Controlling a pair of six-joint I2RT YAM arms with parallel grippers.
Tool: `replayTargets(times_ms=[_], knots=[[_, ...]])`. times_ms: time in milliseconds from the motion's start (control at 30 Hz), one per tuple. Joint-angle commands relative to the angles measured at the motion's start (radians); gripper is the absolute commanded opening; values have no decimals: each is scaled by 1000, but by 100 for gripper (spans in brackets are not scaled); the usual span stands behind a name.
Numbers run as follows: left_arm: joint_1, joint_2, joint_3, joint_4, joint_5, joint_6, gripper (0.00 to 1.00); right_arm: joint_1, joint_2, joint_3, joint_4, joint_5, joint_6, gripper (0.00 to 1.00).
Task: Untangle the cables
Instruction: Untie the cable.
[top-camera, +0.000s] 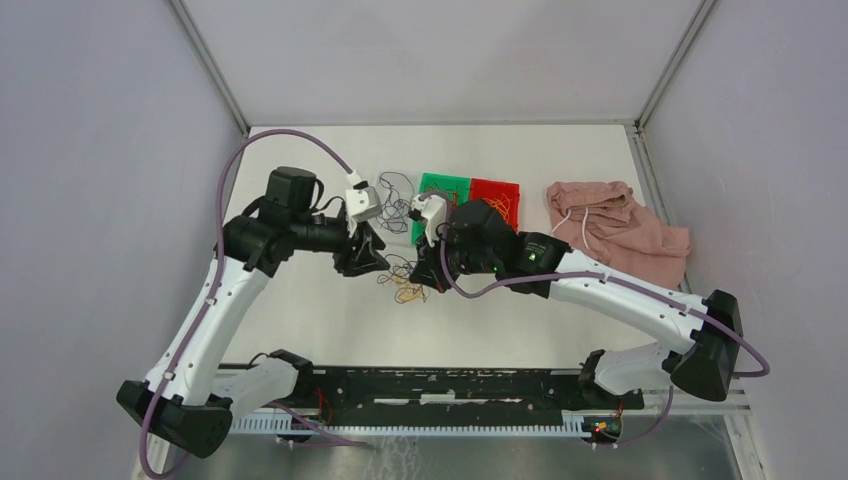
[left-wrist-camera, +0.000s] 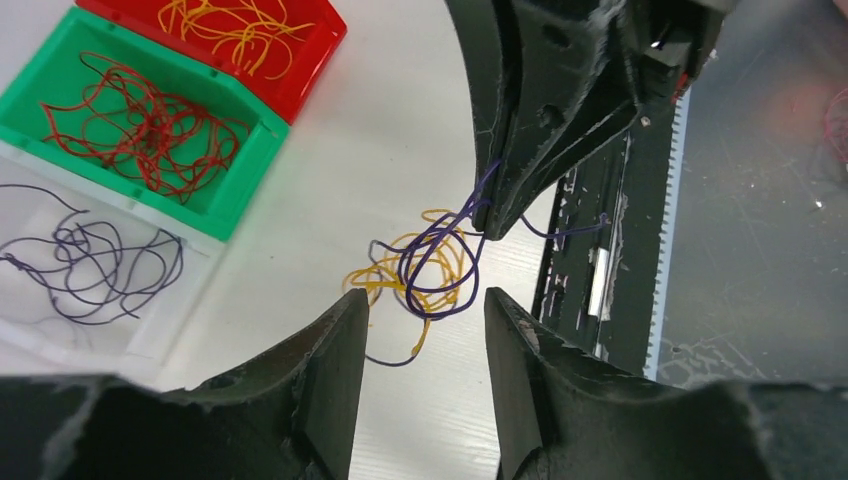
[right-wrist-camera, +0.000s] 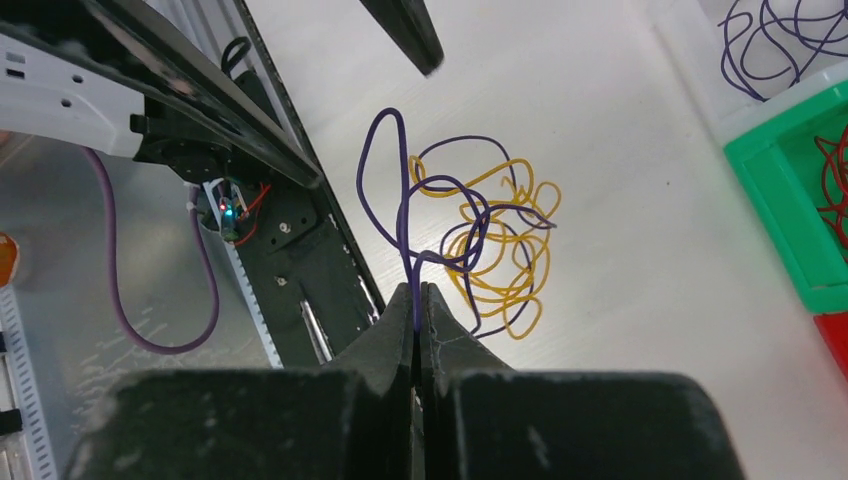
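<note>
A small tangle of yellow and purple cables (left-wrist-camera: 425, 270) lies on the table in front of the arms; it also shows in the right wrist view (right-wrist-camera: 495, 255) and in the top view (top-camera: 405, 290). My right gripper (right-wrist-camera: 416, 290) is shut on a purple cable (right-wrist-camera: 385, 160) that rises out of the tangle in a loop. My left gripper (left-wrist-camera: 427, 300) is half open and empty, closing high above the tangle, with the right gripper's fingers (left-wrist-camera: 520, 170) opposite it.
At the back stand a red bin (left-wrist-camera: 310, 70) with yellow cables, a green bin (left-wrist-camera: 245, 180) with red cables, and a clear bin (left-wrist-camera: 180, 310) with purple cables. A pink cloth (top-camera: 615, 225) lies at the back right. The black base rail (top-camera: 450, 385) runs along the near edge.
</note>
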Motion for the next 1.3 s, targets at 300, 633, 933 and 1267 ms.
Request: replayTargets(times_ms=[300, 633, 933, 1267], knots=[[2, -50, -98, 257, 72, -242, 39, 3, -46, -38, 191, -2, 97, 0], [-4, -29, -109, 232, 52, -216, 22, 4, -37, -53, 253, -28, 149, 0], [-12, -24, -97, 197, -8, -100, 10, 4, -37, -66, 270, -28, 168, 0], [-28, -150, -71, 342, -154, 138, 3, 0, -37, -80, 290, -31, 216, 50]])
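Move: The purple loop sticking out from the right hand's shut fingers is what the half-open left fingers are after: some 4 cm to the left hand's right, about 1 cm back and 2 cm lower. From the right hand the same loop is about 4 cm left and 2 cm ahead, at nearly its height. The yellow-and-purple pile lies on the table about 24 cm below the left hand, 4 cm to its right; the clear box is roughly 22 cm ahead of that hand. The purple cable is passed over in mid-air: the left hand edges about 1.5 cm right into the loop and shuts its fingers on the strand, sinking a centimetre, then drifts some 2 cm forward as the grip finishes. The right hand, still pinching, brings the cable about 2.5 cm left and 2 cm up towards it, fingers tilting up some 10 degrees, and finally opens to let go. ##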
